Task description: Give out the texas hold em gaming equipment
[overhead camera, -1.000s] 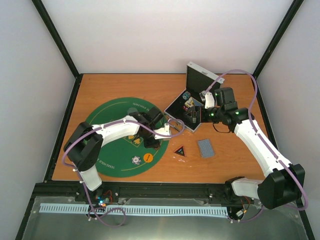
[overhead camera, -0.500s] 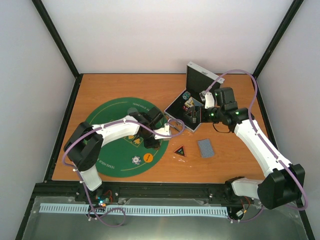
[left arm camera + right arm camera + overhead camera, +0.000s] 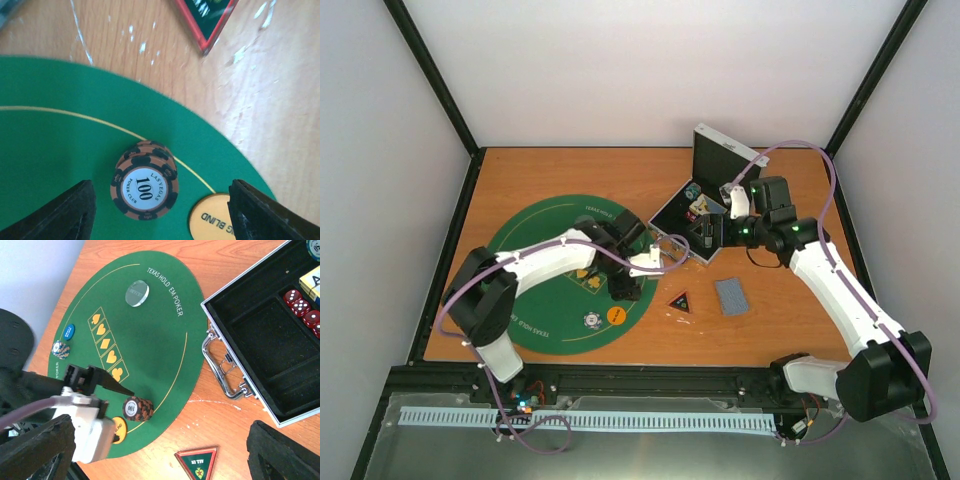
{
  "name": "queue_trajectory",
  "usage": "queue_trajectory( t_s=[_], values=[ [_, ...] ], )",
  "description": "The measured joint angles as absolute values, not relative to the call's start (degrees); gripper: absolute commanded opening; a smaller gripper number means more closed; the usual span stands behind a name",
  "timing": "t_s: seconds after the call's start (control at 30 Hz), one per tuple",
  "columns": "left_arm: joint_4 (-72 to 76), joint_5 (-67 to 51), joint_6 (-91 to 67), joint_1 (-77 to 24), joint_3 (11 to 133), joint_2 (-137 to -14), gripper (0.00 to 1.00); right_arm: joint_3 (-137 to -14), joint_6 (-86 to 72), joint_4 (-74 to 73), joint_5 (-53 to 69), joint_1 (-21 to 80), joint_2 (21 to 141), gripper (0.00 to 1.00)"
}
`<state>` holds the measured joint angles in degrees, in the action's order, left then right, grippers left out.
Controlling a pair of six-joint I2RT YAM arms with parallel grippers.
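A stack of orange-and-black striped poker chips [image 3: 145, 185] marked 100 stands on the green felt mat [image 3: 60, 150] near its edge. My left gripper [image 3: 160, 215] is open around the stack, with its fingers [image 3: 55, 217] clear of it on both sides. An orange "big blind" disc [image 3: 212, 220] lies just beside the stack. The black triangular marker [image 3: 681, 300] and the grey-blue cards [image 3: 730, 296] lie on the bare wood right of the mat. My right gripper [image 3: 160, 460] hangs open and empty by the case handle [image 3: 225, 372]. A clear disc [image 3: 136, 293] rests on the mat.
The open silver case [image 3: 695, 215] stands at the mat's right rim with red dice [image 3: 302, 307] inside. A blue disc [image 3: 67, 332] and a white-and-blue chip [image 3: 61, 348] lie on the mat's left side. The left arm [image 3: 550, 262] crosses the mat.
My left gripper's jaws have spread apart and let go of the chip stack, which now stands free on the mat. The right gripper has stayed where it was.
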<state>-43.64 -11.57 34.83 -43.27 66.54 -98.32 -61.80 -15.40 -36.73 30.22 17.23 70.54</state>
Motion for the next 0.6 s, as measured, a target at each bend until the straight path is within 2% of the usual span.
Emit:
queue_trajectory(
  t_s=[0.17, 0.27, 0.37, 0.57, 0.6],
  values=[
    [-46.3, -16.1, 36.4, -42.8, 70.5, -93.3, 0.89, -61.6, -14.6, -36.7, 29.9, 17.0, 70.1, 0.93],
    [-47.2, -19.3, 36.8, -40.8, 73.2, -90.2, 0.91, -62.0, -13.7, -37.6, 28.2, 16.9, 69.7, 0.93],
    [-47.6, -22.4, 36.3, -33.7, 74.9, -88.6, 0.91, -63.1, -12.6, -39.6, 24.6, 16.8, 69.7, 0.93],
    [-47.1, -25.3, 33.7, -12.1, 72.6, -84.1, 1.00, -63.8, -11.7, -44.1, 18.9, 16.7, 69.8, 0.93],
    [-47.2, -25.3, 33.7, -11.1, 72.2, -83.5, 1.00, -63.8, -11.7, -44.9, 18.6, 16.7, 70.0, 0.93]
  ],
)
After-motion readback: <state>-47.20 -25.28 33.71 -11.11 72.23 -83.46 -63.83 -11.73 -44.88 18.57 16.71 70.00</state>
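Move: The released brown chip stack stands right under the left hand, its middle about 3 cm below. The big-blind button is some 6 cm back and 3 cm left of that hand, the white-and-blue stack about 7 back and 8 left, the red triangle 10 cm right and 3 back. From the right hand, the card deck lies roughly 8 cm back, 6 right and 21 below; the triangle is 9 back and 5 left. The brown stack is left behind as the left hand, already loosened from it, lifts almost straight up some 10 cm, then sweeps left and forward over the suit row, fingers spreading to nearly full width, turning roughly 25 degrees counter-clockwise with the fingertips swinging out to the right. Meanwhile the open right hand eases about 4 cm right and slightly down, tipping its fingers more steeply downward, towards the card deck. ##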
